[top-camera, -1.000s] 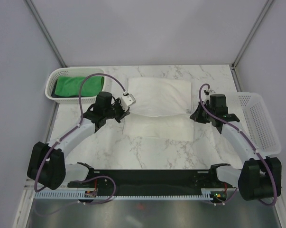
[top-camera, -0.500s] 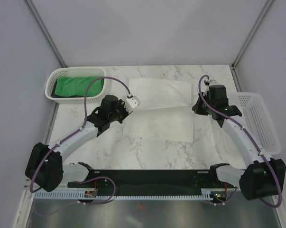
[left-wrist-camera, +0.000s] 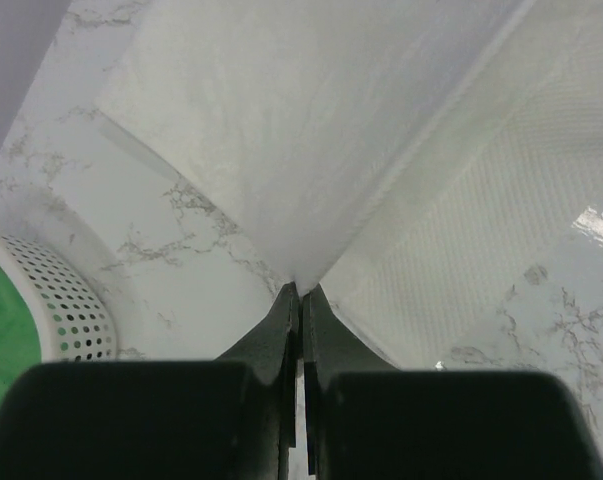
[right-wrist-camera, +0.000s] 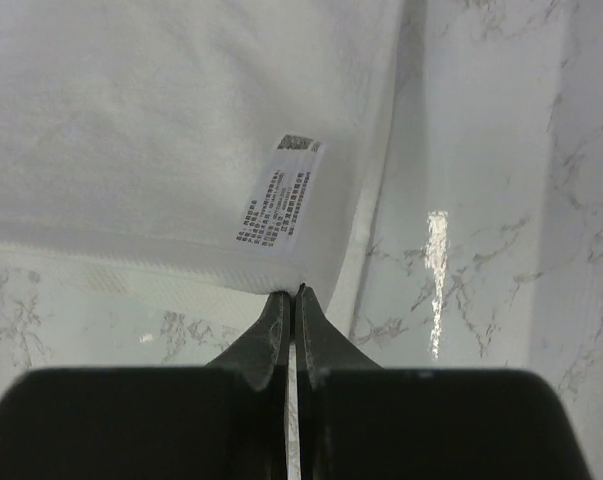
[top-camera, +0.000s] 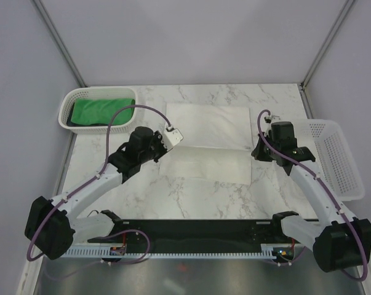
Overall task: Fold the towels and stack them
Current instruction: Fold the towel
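Observation:
A white towel [top-camera: 207, 120] lies spread in the middle of the marble table, creased across its width, with its near part [top-camera: 207, 165] flat on the surface. My left gripper [top-camera: 165, 146] is shut on the crease's left end, where the cloth [left-wrist-camera: 281, 130] fans out from the tips [left-wrist-camera: 301, 290]. The right gripper [top-camera: 255, 150] is shut on the towel's right end [right-wrist-camera: 161, 120], just below a printed label [right-wrist-camera: 279, 195], with its tips [right-wrist-camera: 295, 292] pinching the hem. A green towel [top-camera: 99, 110] sits in the left basket. I see no navy towel.
A white mesh basket [top-camera: 67, 110] at the far left holds the green towel; its wall [left-wrist-camera: 66, 310] shows in the left wrist view. Another white mesh basket [top-camera: 336, 157] stands at the right edge. Grey walls close in the table on three sides.
The held fold of the white towel is pulled taut above the table. Both grippers have stayed nearly in place. Both stay shut on the towel.

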`<state>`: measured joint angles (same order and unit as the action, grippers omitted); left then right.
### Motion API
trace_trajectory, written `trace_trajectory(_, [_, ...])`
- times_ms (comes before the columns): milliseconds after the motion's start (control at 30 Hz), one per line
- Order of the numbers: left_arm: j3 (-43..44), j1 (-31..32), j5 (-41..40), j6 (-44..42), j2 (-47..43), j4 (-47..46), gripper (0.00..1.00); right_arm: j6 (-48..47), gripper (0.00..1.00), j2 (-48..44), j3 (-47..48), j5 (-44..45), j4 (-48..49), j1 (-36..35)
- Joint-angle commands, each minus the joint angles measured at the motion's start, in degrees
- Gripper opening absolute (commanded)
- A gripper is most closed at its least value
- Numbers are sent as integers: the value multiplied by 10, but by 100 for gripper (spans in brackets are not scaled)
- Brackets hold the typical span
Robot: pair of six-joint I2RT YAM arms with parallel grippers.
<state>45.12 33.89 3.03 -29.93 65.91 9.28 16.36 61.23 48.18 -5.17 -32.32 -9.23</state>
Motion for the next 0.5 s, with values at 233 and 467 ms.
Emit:
trace_trajectory(233, [-76, 16, -22, -20, 15, 27, 2, 75, 0, 24, -42, -20, -1, -9])
trace_trajectory(467, [-82, 42, -22, -20, 49, 27, 2, 150, 0, 14, -122, -33, 48, -12])
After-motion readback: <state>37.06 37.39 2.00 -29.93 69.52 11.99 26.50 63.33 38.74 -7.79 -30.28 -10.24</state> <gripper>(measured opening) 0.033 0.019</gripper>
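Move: Under and behind both hands lies the near edge of the white towel's lower layer. Its left corner is some 8 cm back, 4 cm left and 13 cm below the left hand. The right corner is roughly 9 cm back, 1 cm right and 11 cm below the right hand. The towel's far fold lies about 19 cm ahead of the left hand and 3 cm left, and the green towel in its basket roughly 15 cm ahead and 25 cm left. The empty basket is about level with the right hand, 26 cm right. Lowering the white towel's upper layer, both hands keep the corners pinched in shut fingers and come down and back towards the lower layer's near edge. The left sinks about 9 cm while drawing back 4; the right sinks 6 to 7 cm while drawing back over 3. Both wrists tip down about 10 degrees. ##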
